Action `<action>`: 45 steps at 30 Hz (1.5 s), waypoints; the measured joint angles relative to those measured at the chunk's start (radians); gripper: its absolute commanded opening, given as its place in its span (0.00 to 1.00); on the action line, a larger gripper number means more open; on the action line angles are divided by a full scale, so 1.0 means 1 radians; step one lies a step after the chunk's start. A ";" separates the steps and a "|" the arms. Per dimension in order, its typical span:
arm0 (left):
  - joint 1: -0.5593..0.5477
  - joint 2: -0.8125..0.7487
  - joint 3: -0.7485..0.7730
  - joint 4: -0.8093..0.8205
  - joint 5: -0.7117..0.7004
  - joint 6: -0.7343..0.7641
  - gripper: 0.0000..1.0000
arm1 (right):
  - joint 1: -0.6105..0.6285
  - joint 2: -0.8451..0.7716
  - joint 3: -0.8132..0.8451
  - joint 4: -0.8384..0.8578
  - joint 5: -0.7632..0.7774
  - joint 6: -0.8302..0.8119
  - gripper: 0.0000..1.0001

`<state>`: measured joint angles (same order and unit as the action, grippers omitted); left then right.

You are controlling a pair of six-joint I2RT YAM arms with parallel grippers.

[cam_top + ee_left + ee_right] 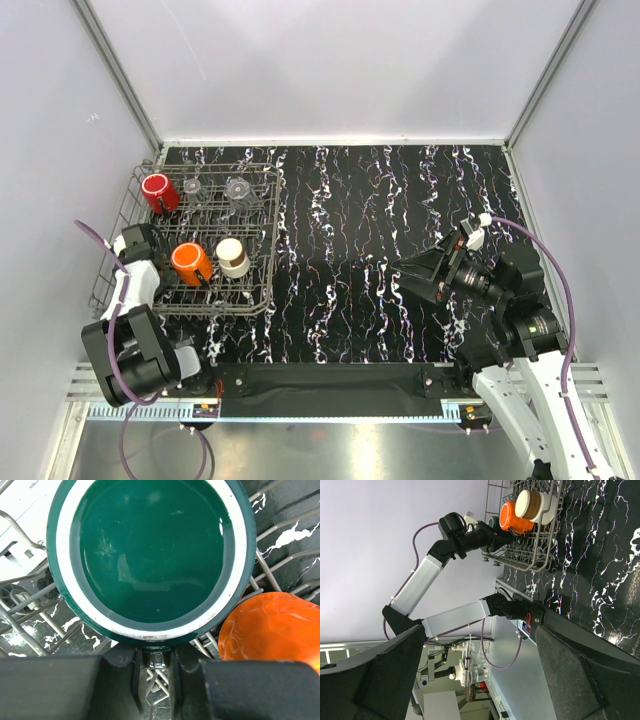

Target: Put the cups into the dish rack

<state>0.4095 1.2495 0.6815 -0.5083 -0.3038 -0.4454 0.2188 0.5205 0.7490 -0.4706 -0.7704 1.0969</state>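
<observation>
The dark green cup (150, 555) fills the left wrist view, its base with a white ring facing the camera, inside the dish rack (262, 290). My left gripper (154, 665) is shut on a thin part at the cup's lower edge; from above its wrist (140, 245) hides the cup. The orange cup (190, 262) lies just right of it, with the cream cup (232, 256) alongside. A red cup (158, 190) and two clear cups (192, 186) (238, 188) stand in the rack's back row. My right gripper (405, 275) hangs open and empty over the table's right side.
The rack's grey wires (280, 555) run close around the green cup. The black marbled tabletop (380, 220) stretches from the rack to the right arm. White walls close in the table on three sides.
</observation>
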 measured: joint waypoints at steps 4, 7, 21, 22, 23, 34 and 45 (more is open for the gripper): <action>0.003 0.014 0.001 0.010 0.006 -0.001 0.05 | 0.000 0.002 0.000 0.003 0.000 0.000 1.00; 0.011 0.029 0.012 0.013 0.013 -0.004 0.08 | 0.000 0.002 0.000 0.003 0.000 0.000 1.00; 0.017 0.043 0.023 0.016 0.020 -0.007 0.59 | 0.000 0.003 0.000 0.023 0.000 0.006 1.00; 0.017 0.043 0.026 0.016 0.020 -0.007 0.59 | 0.000 0.003 0.000 0.026 0.000 0.007 1.00; 0.017 0.043 0.029 0.015 0.020 -0.006 0.59 | 0.000 0.003 0.000 0.028 0.000 0.007 1.00; 0.006 0.026 0.051 -0.014 0.018 -0.003 0.63 | 0.000 0.012 -0.007 0.040 0.000 0.017 1.00; -0.003 -0.052 0.052 -0.022 -0.007 -0.008 0.65 | 0.000 0.029 -0.007 0.040 0.000 0.021 1.00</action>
<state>0.4061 1.1973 0.7338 -0.5304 -0.3111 -0.4530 0.2188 0.5495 0.7418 -0.4305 -0.7700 1.1179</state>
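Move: Just ahead and to the left of the left hand, about 4 cm each way and roughly level with its fingers, is the green mug, already down in the dish rack with its handle still pinched. The orange mug lies some 5 cm ahead and 6 cm to the hand's right, slightly lower; the white cup is about 7 cm ahead and 16 cm right. From the idle right hand, the green mug is roughly 58 cm left, 9 cm ahead and 25 cm below. Easing the green mug's handle barely half a centimetre forward and left, the left hand then holds there while its fingers open from nearly shut to about two-thirds, letting go of the handle. With the handle free between the fingers, it rises away from the rack about 3 cm, almost straight up, and the fingers tip up slightly. ##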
